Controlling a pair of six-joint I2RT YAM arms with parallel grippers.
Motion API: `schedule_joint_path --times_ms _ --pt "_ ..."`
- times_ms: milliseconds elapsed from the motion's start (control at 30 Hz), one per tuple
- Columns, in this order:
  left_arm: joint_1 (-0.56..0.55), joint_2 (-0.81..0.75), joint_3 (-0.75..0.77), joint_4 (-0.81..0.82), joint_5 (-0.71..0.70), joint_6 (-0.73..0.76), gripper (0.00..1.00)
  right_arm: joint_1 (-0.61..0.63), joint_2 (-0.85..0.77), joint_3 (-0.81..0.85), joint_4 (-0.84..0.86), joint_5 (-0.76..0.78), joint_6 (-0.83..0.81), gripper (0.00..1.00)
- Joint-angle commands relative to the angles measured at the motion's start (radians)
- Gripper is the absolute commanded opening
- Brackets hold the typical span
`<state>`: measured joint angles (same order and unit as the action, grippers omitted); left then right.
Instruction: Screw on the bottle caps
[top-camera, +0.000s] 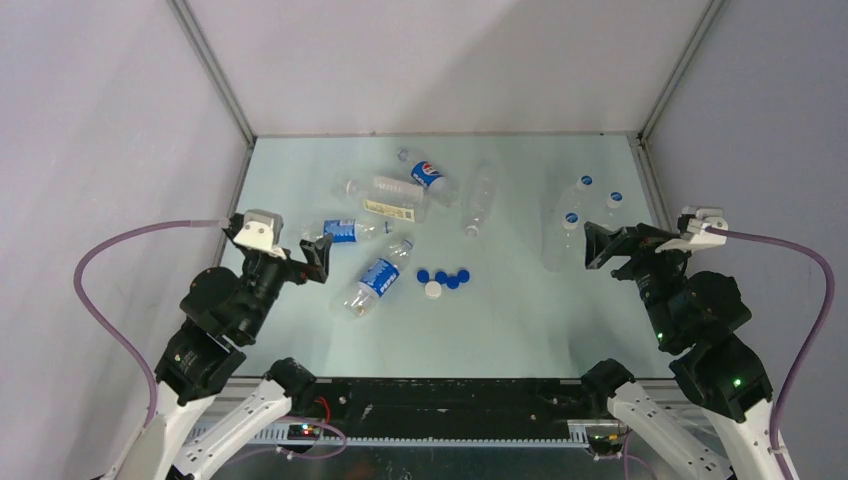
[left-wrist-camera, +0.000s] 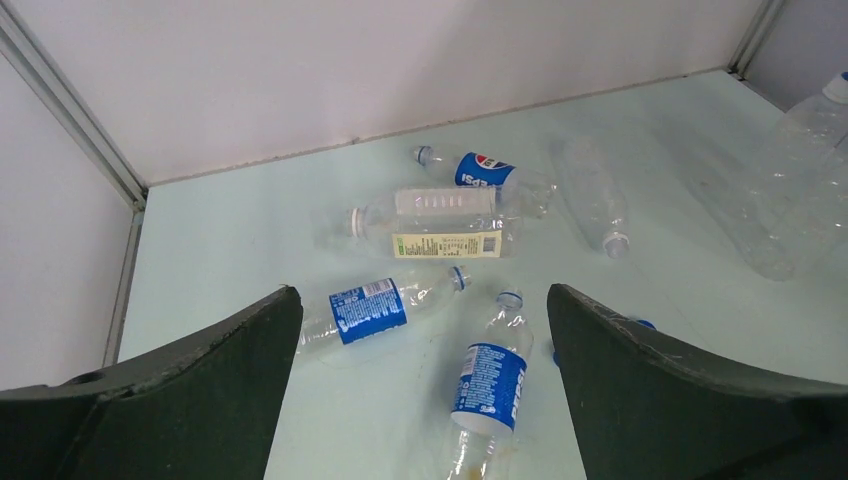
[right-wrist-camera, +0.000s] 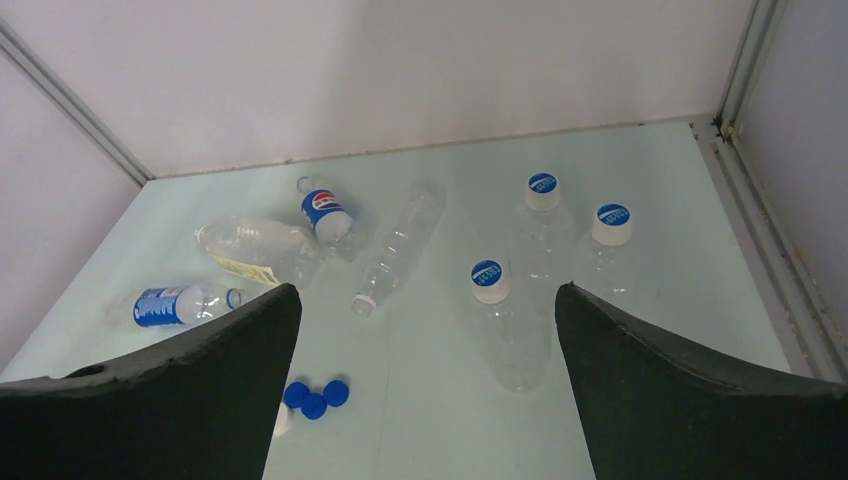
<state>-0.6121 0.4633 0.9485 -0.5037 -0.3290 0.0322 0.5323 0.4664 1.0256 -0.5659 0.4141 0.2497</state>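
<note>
Several loose blue bottle caps (top-camera: 447, 278) and one white cap (top-camera: 433, 290) lie together mid-table; they also show in the right wrist view (right-wrist-camera: 314, 397). Several uncapped bottles lie on their sides left of centre. Two blue-labelled ones (top-camera: 378, 277) (top-camera: 344, 231) are nearest my left gripper (top-camera: 318, 258), which is open and empty above the table. In the left wrist view the nearer bottle (left-wrist-camera: 490, 385) lies between my left gripper's (left-wrist-camera: 422, 295) fingers' line of sight. Three capped bottles (top-camera: 572, 225) stand upright at the right. My right gripper (top-camera: 597, 246) is open and empty beside them (right-wrist-camera: 426, 290).
Further back lie a pale-labelled bottle (top-camera: 392, 209), a blue-labelled one (top-camera: 428, 173) and a plain one (top-camera: 480, 198). White walls with metal frame posts close the table at the back and both sides.
</note>
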Motion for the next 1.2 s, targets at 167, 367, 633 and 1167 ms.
schedule_joint_path --times_ms 167,367,633,1167 --pt "0.006 0.045 0.02 -0.036 -0.016 -0.053 1.0 -0.002 0.026 0.0 0.037 -0.092 -0.042 0.99" --pt "0.006 0.165 0.013 -0.073 -0.019 -0.115 1.0 -0.002 0.064 -0.001 0.027 -0.185 -0.036 0.99" --pt "0.007 0.342 -0.011 -0.112 -0.061 -0.289 1.0 -0.002 0.094 -0.001 0.006 -0.285 -0.029 0.99" --pt "0.003 0.879 0.046 -0.136 0.076 -0.316 1.0 -0.001 0.133 -0.002 -0.06 -0.402 -0.027 1.0"
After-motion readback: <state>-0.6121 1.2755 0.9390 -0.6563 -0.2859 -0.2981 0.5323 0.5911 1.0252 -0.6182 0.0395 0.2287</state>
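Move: For the left hand, the near Pepsi bottle lies about 8 cm ahead, 6 right and 32 below; a second Pepsi bottle lies 19 ahead and 2 left, the blue caps 8 ahead and 21 right. For the right hand, the blue caps are some 7 cm ahead, 18 left and 36 below; a standing bottle is 11 ahead and 7 right, a clear lying bottle 26 ahead and 11 left. Left hand dives some 24 cm, tipping down towards the near Pepsi bottle; right swings 7 cm left towards caps. ##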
